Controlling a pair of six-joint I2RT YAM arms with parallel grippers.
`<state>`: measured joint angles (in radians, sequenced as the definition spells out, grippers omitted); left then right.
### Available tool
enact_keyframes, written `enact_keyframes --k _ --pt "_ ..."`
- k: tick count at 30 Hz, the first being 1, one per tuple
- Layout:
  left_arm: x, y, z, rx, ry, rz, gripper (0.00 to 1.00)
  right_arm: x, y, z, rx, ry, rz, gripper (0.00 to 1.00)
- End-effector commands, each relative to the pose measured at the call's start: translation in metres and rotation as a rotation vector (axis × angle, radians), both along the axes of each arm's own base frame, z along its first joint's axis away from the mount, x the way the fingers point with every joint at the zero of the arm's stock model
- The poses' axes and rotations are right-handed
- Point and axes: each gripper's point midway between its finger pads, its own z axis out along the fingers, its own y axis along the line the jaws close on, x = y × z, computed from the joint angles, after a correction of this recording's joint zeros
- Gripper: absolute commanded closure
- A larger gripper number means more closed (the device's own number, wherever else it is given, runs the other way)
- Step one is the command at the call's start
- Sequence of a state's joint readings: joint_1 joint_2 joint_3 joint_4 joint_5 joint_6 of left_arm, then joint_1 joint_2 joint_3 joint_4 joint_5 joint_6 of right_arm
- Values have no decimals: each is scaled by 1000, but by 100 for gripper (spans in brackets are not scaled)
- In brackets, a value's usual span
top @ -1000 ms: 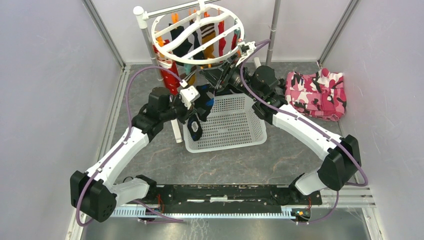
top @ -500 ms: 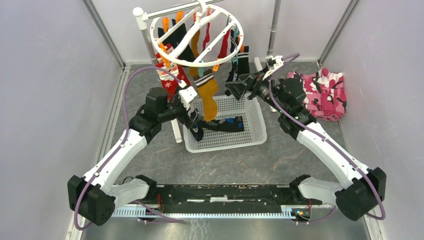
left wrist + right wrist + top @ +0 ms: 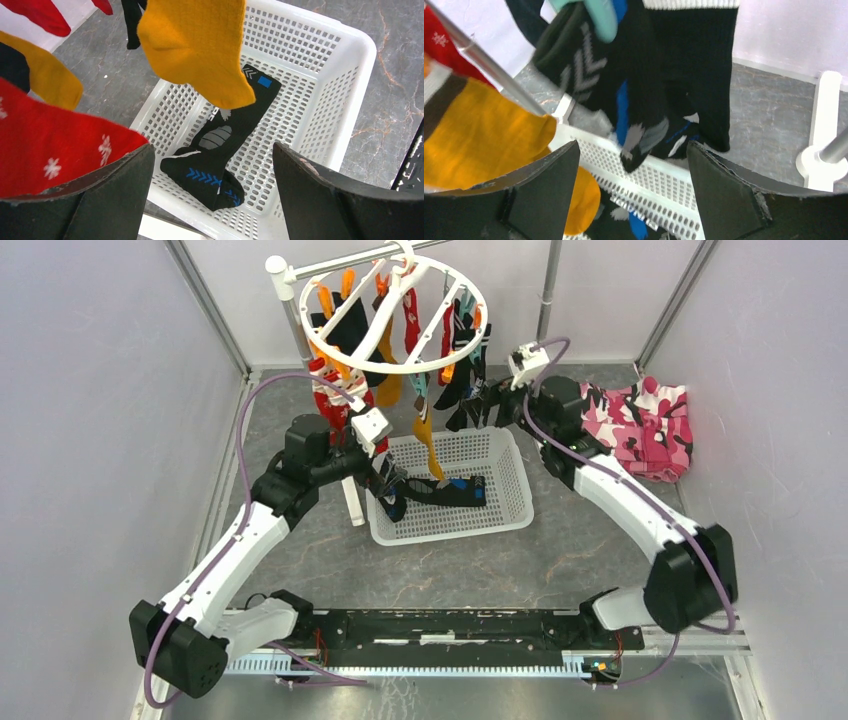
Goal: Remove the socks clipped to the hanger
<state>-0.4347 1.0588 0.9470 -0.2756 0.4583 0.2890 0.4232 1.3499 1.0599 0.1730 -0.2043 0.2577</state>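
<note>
The hanger [image 3: 308, 328], a white ring with orange and teal clips, hangs at the back with several socks clipped on: red [image 3: 335, 400], mustard [image 3: 425, 432], black [image 3: 466, 390]. Two black socks with blue marks [image 3: 447, 490] lie in the white basket [image 3: 505, 515]. My left gripper [image 3: 385, 480] is open over the basket's left edge. In the left wrist view it [image 3: 212, 146] holds nothing, with the mustard sock [image 3: 200, 45] and a red sock [image 3: 55, 150] hanging close in front. My right gripper [image 3: 487, 400] is open beside the black socks [image 3: 694, 75], and between its fingers [image 3: 632, 145] nothing is held.
A pink camouflage cloth [image 3: 635, 425] lies at the back right. The hanger's white stand pole [image 3: 292, 325] rises left of the basket, and a second stand foot [image 3: 824, 150] is at the right. Grey walls enclose the table on three sides.
My left gripper opened and the black sock it held now lies in the basket. My right gripper opened and pulled back to the right of the hanger, which has swung and turned.
</note>
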Motion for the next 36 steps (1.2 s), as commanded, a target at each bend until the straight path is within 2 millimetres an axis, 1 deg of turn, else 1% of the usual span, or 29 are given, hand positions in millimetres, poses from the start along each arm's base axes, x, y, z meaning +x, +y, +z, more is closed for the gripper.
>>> enact_keyframes --k 1,2,5,7,8,10,11,14,18,21,25,28,31,36 --pt "-8 -6 33 -78 -11 -8 7 29 22 50 75 -146 54 19" --pt "-8 -5 34 -81 -8 -5 7 36 25 50 84 -142 51 25" --pt "-11 -4 39 -90 -2 -1 7 49 26 50 84 -145 22 52" --pt "-14 -4 42 -101 2 1 7 51 25 50 83 -146 14 75" --pt "-15 -4 43 -105 3 0 7 48 25 51 85 -145 18 87" --pt "-18 -4 47 -116 3 -5 7 38 24 54 94 -153 39 98" --pt "-19 -4 49 -122 2 -7 7 32 23 56 99 -158 47 100" --pt "-23 -5 58 -143 0 -15 7 10 21 57 108 -157 86 100" --pt "-32 -9 72 -181 5 -47 7 -24 23 53 127 -126 164 100" --pt "-40 -11 85 -204 1 -77 7 -47 31 51 133 -98 223 100" --pt "-49 -11 97 -213 -18 -105 8 -76 53 62 135 -92 331 100" --pt "-53 -10 101 -206 -32 -120 9 -96 69 74 141 -94 428 99" --pt "-56 -8 105 -200 -56 -126 10 -107 79 81 148 -93 481 97" --pt "-62 -11 98 -199 -38 -159 11 -127 90 87 193 -88 597 95"
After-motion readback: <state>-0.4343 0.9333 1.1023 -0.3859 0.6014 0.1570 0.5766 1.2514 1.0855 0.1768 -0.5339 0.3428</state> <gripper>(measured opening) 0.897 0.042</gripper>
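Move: The black sock on its teal clip hangs close ahead of the open right hand, about 5 cm forward, 3 cm left and 2 cm higher. A striped black sock hangs some 5 cm beyond it; a mustard sock hangs about 9 cm left of this hand and 4 cm back, at its height. The basket's middle is roughly 27 cm below, 7 cm back and 9 cm left. From the left hand the black sock is about 15 cm forward, 16 cm right and 5 cm higher. The black sock is pinched just below its clip: the right hand pushes about 5 cm forward and slightly left, shuts on the cloth, then keeps its grip while drawing it back some 15 cm, also left and up, turning counter-clockwise by about 25 degrees. The left hand, still wide open, rises about 9 cm while backing off some 5 cm and rolling slightly. ##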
